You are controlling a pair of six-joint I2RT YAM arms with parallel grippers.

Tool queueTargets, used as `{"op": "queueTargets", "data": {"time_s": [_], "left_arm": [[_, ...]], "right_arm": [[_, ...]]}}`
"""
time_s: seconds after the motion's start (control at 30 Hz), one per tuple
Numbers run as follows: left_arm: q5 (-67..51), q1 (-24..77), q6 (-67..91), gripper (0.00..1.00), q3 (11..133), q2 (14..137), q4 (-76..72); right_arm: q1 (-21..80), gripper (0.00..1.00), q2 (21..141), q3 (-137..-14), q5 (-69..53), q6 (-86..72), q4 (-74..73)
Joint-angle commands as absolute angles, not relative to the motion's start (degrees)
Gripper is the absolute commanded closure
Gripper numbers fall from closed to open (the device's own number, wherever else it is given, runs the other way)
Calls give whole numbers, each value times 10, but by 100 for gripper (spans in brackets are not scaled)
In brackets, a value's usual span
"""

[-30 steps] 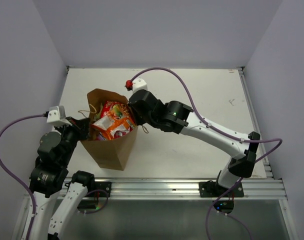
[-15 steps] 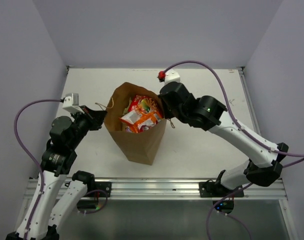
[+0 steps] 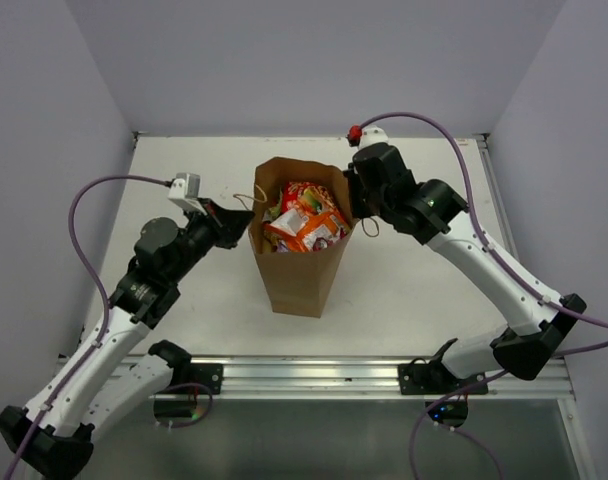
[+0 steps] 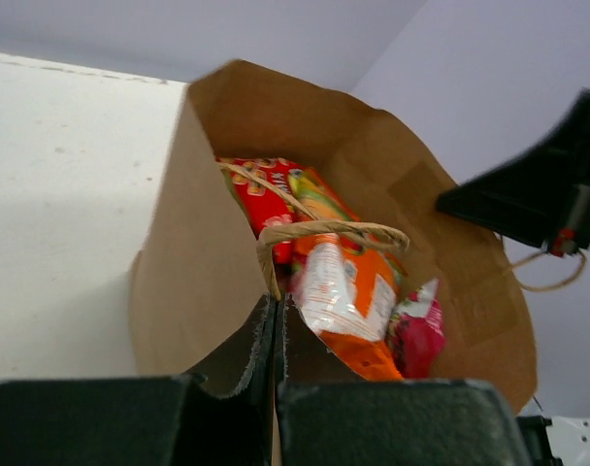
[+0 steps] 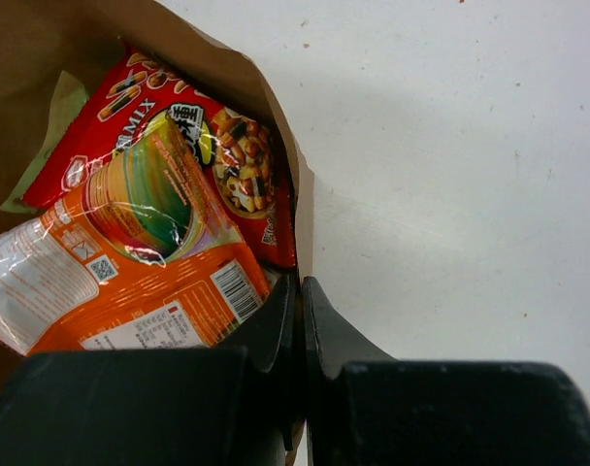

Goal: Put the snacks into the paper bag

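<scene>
The brown paper bag [image 3: 296, 270] stands upright mid-table with its mouth open. Inside it lie snacks: an orange packet [image 3: 306, 230], a red packet [image 5: 193, 136] and a pink one [image 4: 418, 335]. My left gripper [image 3: 239, 222] is shut on the bag's left rim [image 4: 266, 282], beside a twisted handle [image 4: 334, 230]. On the opposite side my right gripper [image 3: 352, 205] is shut on the right rim [image 5: 300, 209]. Each rim is pinched between the two fingers, one inside the bag and one outside.
The white table [image 3: 434, 200] stretches around the bag. Grey walls close in on three sides. A metal rail [image 3: 334, 375] runs along the near edge by the arm bases.
Both arms have carried the bag to the right and a little farther back across the table, keeping their grips on its rims. The snacks stayed inside.
</scene>
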State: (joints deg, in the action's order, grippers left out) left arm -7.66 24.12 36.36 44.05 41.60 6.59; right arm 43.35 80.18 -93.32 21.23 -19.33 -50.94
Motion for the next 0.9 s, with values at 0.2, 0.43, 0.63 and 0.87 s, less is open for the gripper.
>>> {"op": "queueTargets", "data": {"time_s": [0.2,0.43,0.63,0.87], "left_arm": [[122,441,312,100,476,486,-47],[139,444,301,100,486,475,-26],[155,445,283,100,509,470,-20],[128,445,240,56,557,500,-44]], "right_arm": [[419,100,824,-947,182,-171,-432],[418,99,824,-957,185,-172,-437],[418,66,813,-958,183,-169,-439],[418,21,781,-970,180,-151,-418]]}}
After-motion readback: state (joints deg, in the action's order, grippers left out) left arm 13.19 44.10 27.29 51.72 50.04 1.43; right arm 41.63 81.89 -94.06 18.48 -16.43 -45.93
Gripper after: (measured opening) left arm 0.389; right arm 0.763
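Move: Both grippers still pinch the paper bag's rim from opposite sides. From the left gripper, the middle of the bag's mouth is some 10 cm to the right and 5 cm ahead, about level; inside, the orange pack lies about 13 cm right, 1 cm ahead, and the red pack 10 cm right, 6 cm ahead, both roughly 6 cm lower. From the right gripper, the mouth's middle is about 10 cm to the left, neither ahead nor back, about level. Bring the left gripper some 5 cm to the right with the bag's left rim and handle still pinched, while the right gripper eases about 2 cm forward with its rim. Hold both there, then open the right fingers wide and the left partway to let go of the paper, lifting the left gripper about 4 cm as its fingertips tip up. ##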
